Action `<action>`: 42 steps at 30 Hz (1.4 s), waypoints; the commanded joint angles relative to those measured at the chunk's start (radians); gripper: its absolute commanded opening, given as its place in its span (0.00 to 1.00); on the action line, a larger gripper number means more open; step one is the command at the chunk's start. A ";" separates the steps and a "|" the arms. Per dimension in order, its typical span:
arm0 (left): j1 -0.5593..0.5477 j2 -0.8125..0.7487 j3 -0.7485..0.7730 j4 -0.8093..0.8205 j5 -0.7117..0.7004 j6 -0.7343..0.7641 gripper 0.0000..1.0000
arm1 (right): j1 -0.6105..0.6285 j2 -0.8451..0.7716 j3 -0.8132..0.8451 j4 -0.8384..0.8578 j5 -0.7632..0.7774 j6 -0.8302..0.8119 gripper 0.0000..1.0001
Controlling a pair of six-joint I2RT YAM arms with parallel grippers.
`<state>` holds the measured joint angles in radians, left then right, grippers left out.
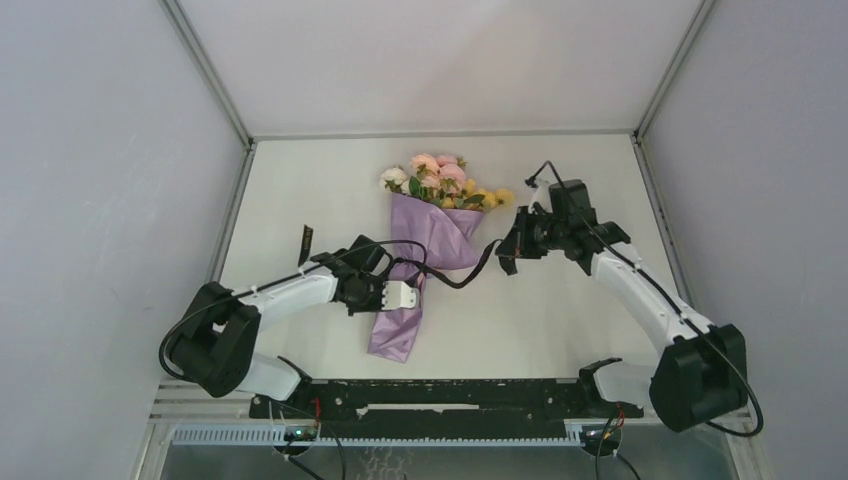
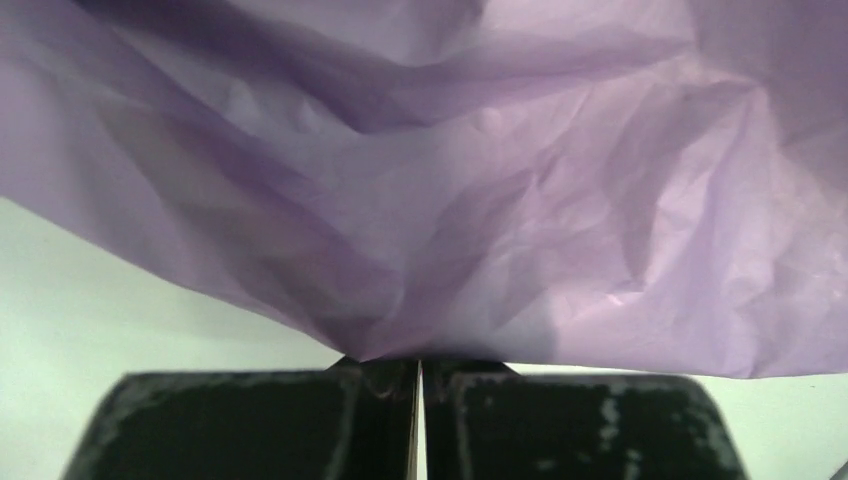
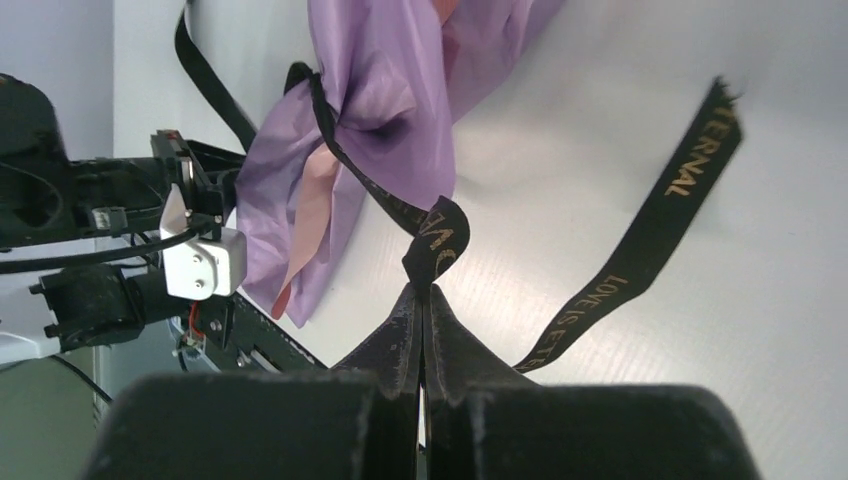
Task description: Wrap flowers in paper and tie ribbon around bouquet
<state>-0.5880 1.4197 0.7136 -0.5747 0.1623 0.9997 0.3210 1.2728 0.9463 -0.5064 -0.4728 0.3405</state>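
Observation:
The bouquet lies on the white table with the flowers [image 1: 432, 180], pink, yellow and white, at its far end. The lilac paper [image 1: 428, 245] narrows into a cone toward the near edge. My left gripper [image 2: 420, 362] reaches in from the left at the cone's lower part, its jaws shut on a crinkled fold of the paper [image 2: 470, 230]. The black ribbon [image 3: 345, 150] with gold lettering loops round the cone's narrow part. My right gripper [image 3: 422, 292], right of the bouquet, is shut on a twisted stretch of it. A free ribbon tail [image 3: 650, 225] hangs from my right gripper.
Another ribbon end [image 1: 305, 243] sticks out left of my left arm. Grey walls close in the table on the left, right and back. A black rail [image 1: 450, 395] with the arm bases runs along the near edge.

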 commanded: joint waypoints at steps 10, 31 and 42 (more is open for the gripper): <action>0.067 -0.079 0.053 0.112 -0.126 -0.208 0.00 | -0.117 -0.147 -0.100 0.181 -0.109 0.067 0.00; 0.547 -0.076 -0.035 0.194 -0.181 -0.221 0.00 | -0.880 -0.001 -0.561 0.657 -0.376 0.281 0.00; 0.266 -0.201 0.239 -0.229 0.222 -0.350 0.00 | -0.010 -0.352 -0.072 0.186 0.022 0.018 0.00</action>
<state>-0.2787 1.2282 0.8570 -0.6765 0.2481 0.7124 0.0917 0.9951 0.6922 -0.2020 -0.5983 0.5106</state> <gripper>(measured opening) 0.004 0.004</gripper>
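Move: The ribbon's crossing at the paper's waist, which both hands pull against, lies about 10 cm right, 5 ahead and slightly above the left hand, and some 20 cm left, 2 back and 11 below the right hand. From the left hand, the flower heads are roughly 22 cm ahead and 17 right, the paper's bottom end 10 back and 7 right, and the ribbon's loose left tail 8 ahead and 12 left. Both hands keep pinching ribbon, pulling outward about 15 cm each (left also forward, right down), then rise inward. ##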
